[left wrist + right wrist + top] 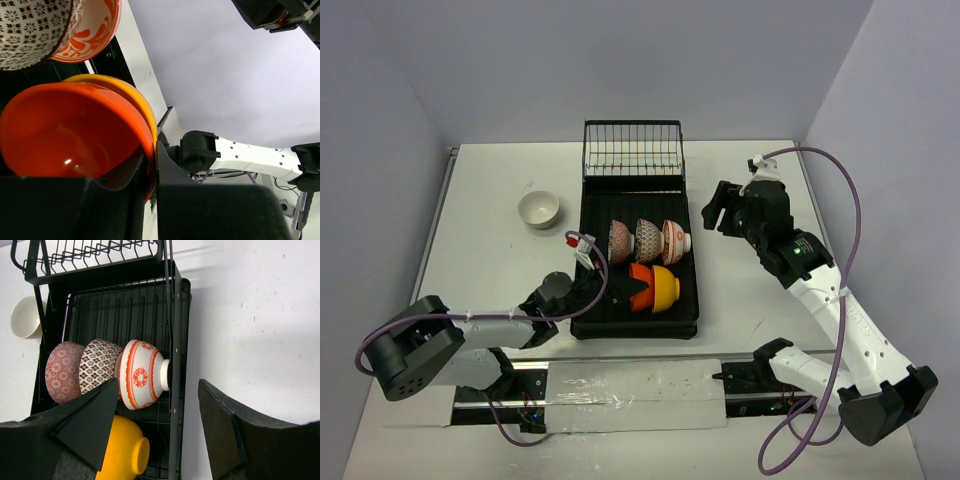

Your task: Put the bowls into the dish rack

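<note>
The black dish rack [591, 214] lies mid-table with its wire basket [632, 150] at the far end. In it, on edge, stand a pinkish bowl [619, 240], a grey patterned bowl [647, 240] and a red-on-white bowl [675, 240]. Nearer me are the red-orange bowl [640, 285] and the yellow-orange bowl [666, 288]. My left gripper [616, 291] is shut on the red-orange bowl's rim [65, 130], which rests against the yellow-orange bowl [137, 100]. A plain white bowl [538, 209] sits on the table left of the rack. My right gripper [724, 214] is open and empty, right of the rack.
In the right wrist view the open gripper [159, 407] hovers over the rack's right rim [180, 340], near the red-on-white bowl [140, 375] and the yellow-orange bowl [122, 452]. The white bowl [26, 316] shows at the far left. Walls enclose the table.
</note>
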Motion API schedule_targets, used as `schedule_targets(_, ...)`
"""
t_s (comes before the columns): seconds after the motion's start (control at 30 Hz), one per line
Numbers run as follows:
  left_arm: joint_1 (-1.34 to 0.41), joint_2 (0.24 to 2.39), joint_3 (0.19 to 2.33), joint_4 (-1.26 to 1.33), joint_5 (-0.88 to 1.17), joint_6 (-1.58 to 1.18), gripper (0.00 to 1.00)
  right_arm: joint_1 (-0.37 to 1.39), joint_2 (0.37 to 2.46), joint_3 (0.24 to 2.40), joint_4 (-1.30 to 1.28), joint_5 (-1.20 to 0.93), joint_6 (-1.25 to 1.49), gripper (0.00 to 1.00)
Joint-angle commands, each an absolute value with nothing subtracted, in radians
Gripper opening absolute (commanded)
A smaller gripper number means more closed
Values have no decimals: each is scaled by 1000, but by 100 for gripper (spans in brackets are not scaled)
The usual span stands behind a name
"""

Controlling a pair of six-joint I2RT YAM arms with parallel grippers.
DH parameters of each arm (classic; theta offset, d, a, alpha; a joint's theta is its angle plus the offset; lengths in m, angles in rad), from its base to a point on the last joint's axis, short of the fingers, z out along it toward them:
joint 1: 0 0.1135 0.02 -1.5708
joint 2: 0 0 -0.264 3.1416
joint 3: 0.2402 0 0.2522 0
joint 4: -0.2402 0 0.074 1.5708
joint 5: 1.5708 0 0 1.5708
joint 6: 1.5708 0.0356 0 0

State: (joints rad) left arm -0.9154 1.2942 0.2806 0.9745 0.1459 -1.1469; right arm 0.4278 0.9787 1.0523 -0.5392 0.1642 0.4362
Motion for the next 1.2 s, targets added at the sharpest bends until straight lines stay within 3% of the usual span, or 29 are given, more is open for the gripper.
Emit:
schedule_targets(0.0, -905, 1318, 242, 925, 138, -1118, 0, 434, 980, 1055, -512, 170, 430, 72)
schedule_targets(0.17, -894, 1298, 222, 891, 132, -1114, 0, 434, 983, 1054, -511, 169, 428, 72)
schedule_targets(0.37, -890, 1296, 215, 865, 143, -1108, 15, 434, 983, 1054, -511, 172, 429, 72)
schedule_targets(0.53, -888, 1275, 207, 838, 130, -1112, 19, 434, 988, 1051, -508, 170, 431, 72)
schedule_targets(0.7, -890, 1188, 196, 772, 95, -1098, 42, 434, 994, 1052, -506, 166, 433, 72)
schedule_targets(1.17, -890, 1037, 216, 606, 52, -1063, 55, 434, 985, 1051, -508, 150, 431, 71)
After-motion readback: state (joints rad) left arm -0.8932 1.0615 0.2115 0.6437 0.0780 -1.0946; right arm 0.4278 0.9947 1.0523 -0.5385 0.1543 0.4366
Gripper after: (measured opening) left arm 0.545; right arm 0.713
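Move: The red bowl, on its side with its upper rim still pinched by the left fingers, has its middle about 5 cm below that hand, 2 cm to its right and 1 cm ahead. Its back is nested in the yellow bowl, 8 cm to the left hand's right, 1 cm ahead. The pink bowl lies 11 cm ahead and 3 cm left, the brown-patterned one 11 cm ahead and 4 cm right. From the right hand, the red bowl is roughly 18 cm left and 11 cm back, 15 cm lower. The red bowl is eased leftward, away from the yellow one, and slightly down by the left hand, which holds its rim over the first centimetre or so. Then the fingers open to about half, letting go of the pinch, while the hand keeps going left and down, roughly 4 cm left and 3 cm down in all. The wrist rolls some 10 degrees, its fingers still straddling the rim. ##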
